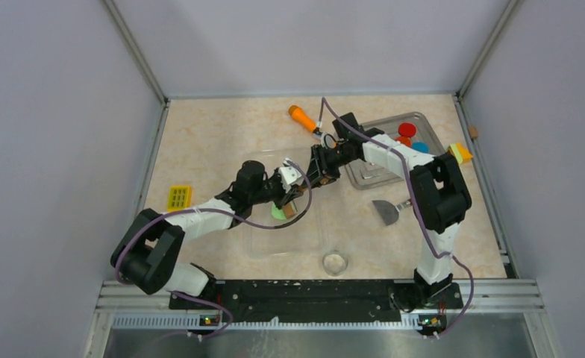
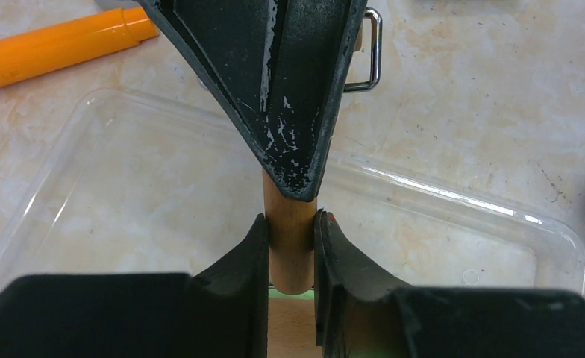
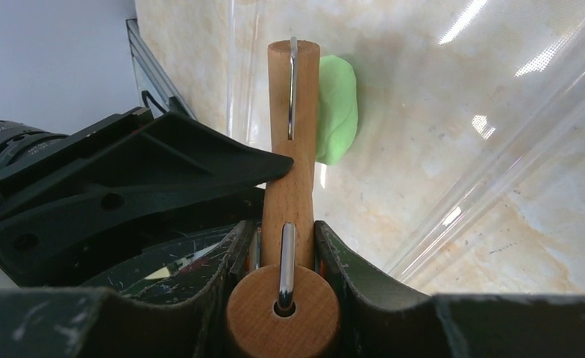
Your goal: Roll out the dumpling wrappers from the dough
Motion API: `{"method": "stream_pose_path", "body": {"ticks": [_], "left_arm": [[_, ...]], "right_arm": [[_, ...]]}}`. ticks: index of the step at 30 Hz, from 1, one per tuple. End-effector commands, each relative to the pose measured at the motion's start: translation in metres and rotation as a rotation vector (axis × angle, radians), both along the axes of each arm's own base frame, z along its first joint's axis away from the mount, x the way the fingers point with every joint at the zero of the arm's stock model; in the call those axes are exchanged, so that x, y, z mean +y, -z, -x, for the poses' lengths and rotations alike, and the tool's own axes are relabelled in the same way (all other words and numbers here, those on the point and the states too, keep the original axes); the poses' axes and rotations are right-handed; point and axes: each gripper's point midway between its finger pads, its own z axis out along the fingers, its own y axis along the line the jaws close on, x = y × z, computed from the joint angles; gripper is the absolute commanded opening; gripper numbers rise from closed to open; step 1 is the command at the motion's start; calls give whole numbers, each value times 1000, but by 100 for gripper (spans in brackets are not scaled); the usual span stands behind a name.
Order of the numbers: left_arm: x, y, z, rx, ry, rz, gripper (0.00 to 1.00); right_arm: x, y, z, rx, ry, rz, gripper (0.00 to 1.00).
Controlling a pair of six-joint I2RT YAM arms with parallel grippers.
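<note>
A light green dough (image 3: pixel 339 112) blob lies in the clear plastic tray (image 1: pixel 260 246), just behind the wooden roller (image 3: pixel 292 149). My right gripper (image 3: pixel 282 231) is shut on the roller near its round wooden wheel, with the handle pointing away from it. My left gripper (image 2: pixel 290 224) has both fingers pressed on the far end of the same handle (image 2: pixel 291 250), under the tip of the right gripper's finger. In the top view both grippers meet over the tray, the left gripper (image 1: pixel 291 200) beside the dough (image 1: pixel 277 212). No dumpling wrappers are in view.
A metal tray (image 1: pixel 371 179) at the back right holds red (image 1: pixel 407 129) and blue (image 1: pixel 420 147) discs. An orange-handled tool (image 1: pixel 301 117), a yellow piece (image 1: pixel 178 197), a scraper (image 1: pixel 386 210) and a clear round cutter (image 1: pixel 335 262) lie on the table.
</note>
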Motion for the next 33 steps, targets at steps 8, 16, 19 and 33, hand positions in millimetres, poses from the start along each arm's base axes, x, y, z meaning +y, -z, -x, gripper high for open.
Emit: {"method": "stream_pose_path", "body": {"ticks": [8, 16, 19, 33], "left_arm": [[-8, 34, 5, 73, -56, 24, 0], [-32, 45, -1, 111, -38, 50, 0], [-39, 45, -4, 108, -32, 53, 0], [-77, 24, -20, 76, 15, 91, 0]], "right_arm": [[12, 16, -2, -38, -17, 86, 0], [2, 26, -5, -56, -13, 158, 0], [2, 26, -7, -61, -10, 160, 0], [-21, -4, -31, -188, 38, 161, 0]]}}
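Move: Both hands hold the wooden roller just above the green dough, whose middle lies about 5 cm back, 5 cm left and 6 cm below the left hand. From the right hand, the dough is roughly 7 cm back, 10 cm left and 8 cm down. The ring cutter stands some 20 cm back and 10 cm right of the left hand; the orange rod's middle is about 18 cm ahead and 4 cm right of that hand, both at table height. Both hands lower the held roller about 2 cm onto the dough, then roll right and forward some 5 cm. ##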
